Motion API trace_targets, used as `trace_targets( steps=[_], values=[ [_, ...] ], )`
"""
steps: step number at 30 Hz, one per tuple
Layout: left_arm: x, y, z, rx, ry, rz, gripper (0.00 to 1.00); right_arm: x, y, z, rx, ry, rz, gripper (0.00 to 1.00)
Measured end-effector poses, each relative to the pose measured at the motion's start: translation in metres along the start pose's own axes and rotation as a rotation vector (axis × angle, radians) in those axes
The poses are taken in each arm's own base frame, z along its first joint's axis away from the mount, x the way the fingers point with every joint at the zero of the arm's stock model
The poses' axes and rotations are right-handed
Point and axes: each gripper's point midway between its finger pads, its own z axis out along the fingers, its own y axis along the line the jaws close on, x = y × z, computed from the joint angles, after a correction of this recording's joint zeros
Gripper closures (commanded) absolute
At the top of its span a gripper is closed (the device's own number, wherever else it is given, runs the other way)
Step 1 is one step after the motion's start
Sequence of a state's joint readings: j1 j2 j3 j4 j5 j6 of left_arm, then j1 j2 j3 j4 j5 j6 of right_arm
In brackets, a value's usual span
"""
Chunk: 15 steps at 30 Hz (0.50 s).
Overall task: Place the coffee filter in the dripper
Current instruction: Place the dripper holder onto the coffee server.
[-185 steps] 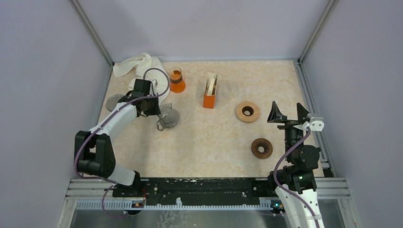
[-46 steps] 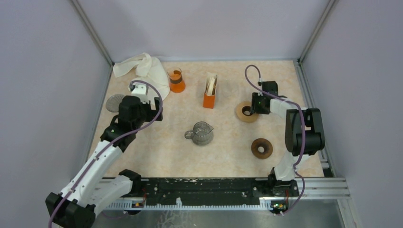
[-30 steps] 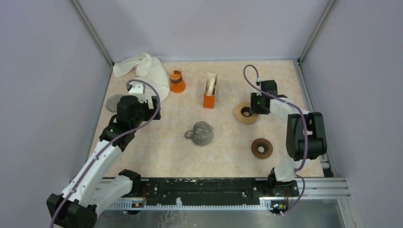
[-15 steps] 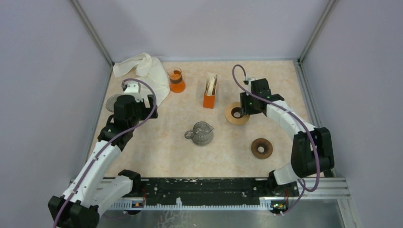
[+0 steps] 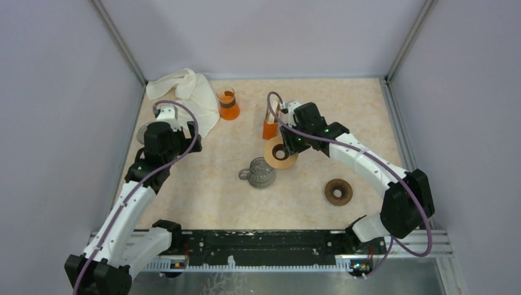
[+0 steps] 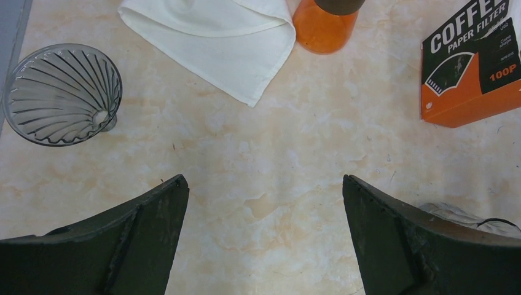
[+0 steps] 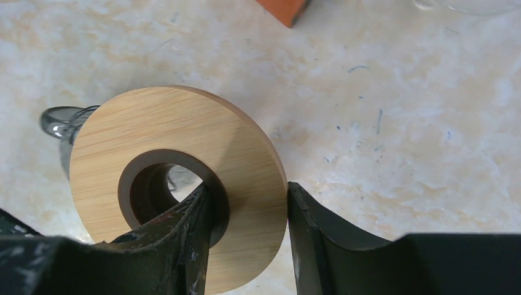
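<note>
The coffee filters [image 5: 273, 109] stand as a white stack in an orange box [image 6: 470, 67] at the back middle. The dripper [image 6: 61, 93], a ribbed clear glass cone, sits by the left wall [image 5: 147, 132]. My left gripper [image 6: 264, 203] hangs open over bare table, right of the dripper [image 5: 178, 136]. My right gripper [image 7: 249, 203] is shut on a light wooden ring [image 7: 184, 141], one finger through its hole and the other outside its rim. It holds the ring [image 5: 281, 152] just in front of the box, above and right of a glass server [image 5: 260, 173].
A white cloth [image 5: 184, 89] and an orange beaker [image 5: 228, 104] lie at the back left. A dark wooden ring [image 5: 338, 191] rests on the right front of the table. Grey walls close in the left, back and right sides.
My right gripper has carried the light wooden ring leftward from the right side to just in front of the orange box. The left gripper has drifted slightly back and left, having opened.
</note>
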<state>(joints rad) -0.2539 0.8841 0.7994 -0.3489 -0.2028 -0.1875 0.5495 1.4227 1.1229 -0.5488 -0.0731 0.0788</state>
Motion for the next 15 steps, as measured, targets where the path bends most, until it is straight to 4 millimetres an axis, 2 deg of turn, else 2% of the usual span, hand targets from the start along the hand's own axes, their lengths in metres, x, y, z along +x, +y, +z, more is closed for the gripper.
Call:
trace_targets(
  steps=[8,15],
  values=[
    [0.002,0.001,0.002,0.001,0.01,-0.004,0.01,-0.015,0.051,-0.001,-0.097,-0.017,-0.094,0.73],
    [0.002,0.002,0.003,0.003,0.014,-0.007,0.01,-0.009,0.07,0.014,-0.128,0.032,-0.138,0.72]
  ],
)
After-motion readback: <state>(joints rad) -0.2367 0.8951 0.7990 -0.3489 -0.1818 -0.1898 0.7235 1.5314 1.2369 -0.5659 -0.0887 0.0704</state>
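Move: The right hand already holds the dripper holder, its middle some 3 cm to the hand's left and 1 cm back. The coffee server lies about 11 cm left, 5 cm back and 10 cm below; the filter box about 7 cm left and 14 cm ahead; the dark ring some 20 cm right and 12 cm back. From the idle left hand the server is roughly 24 cm right, 5 cm back and 17 cm below. Still pinching the dripper holder, the right hand carries it about 7 cm left and slightly back over the coffee server. ##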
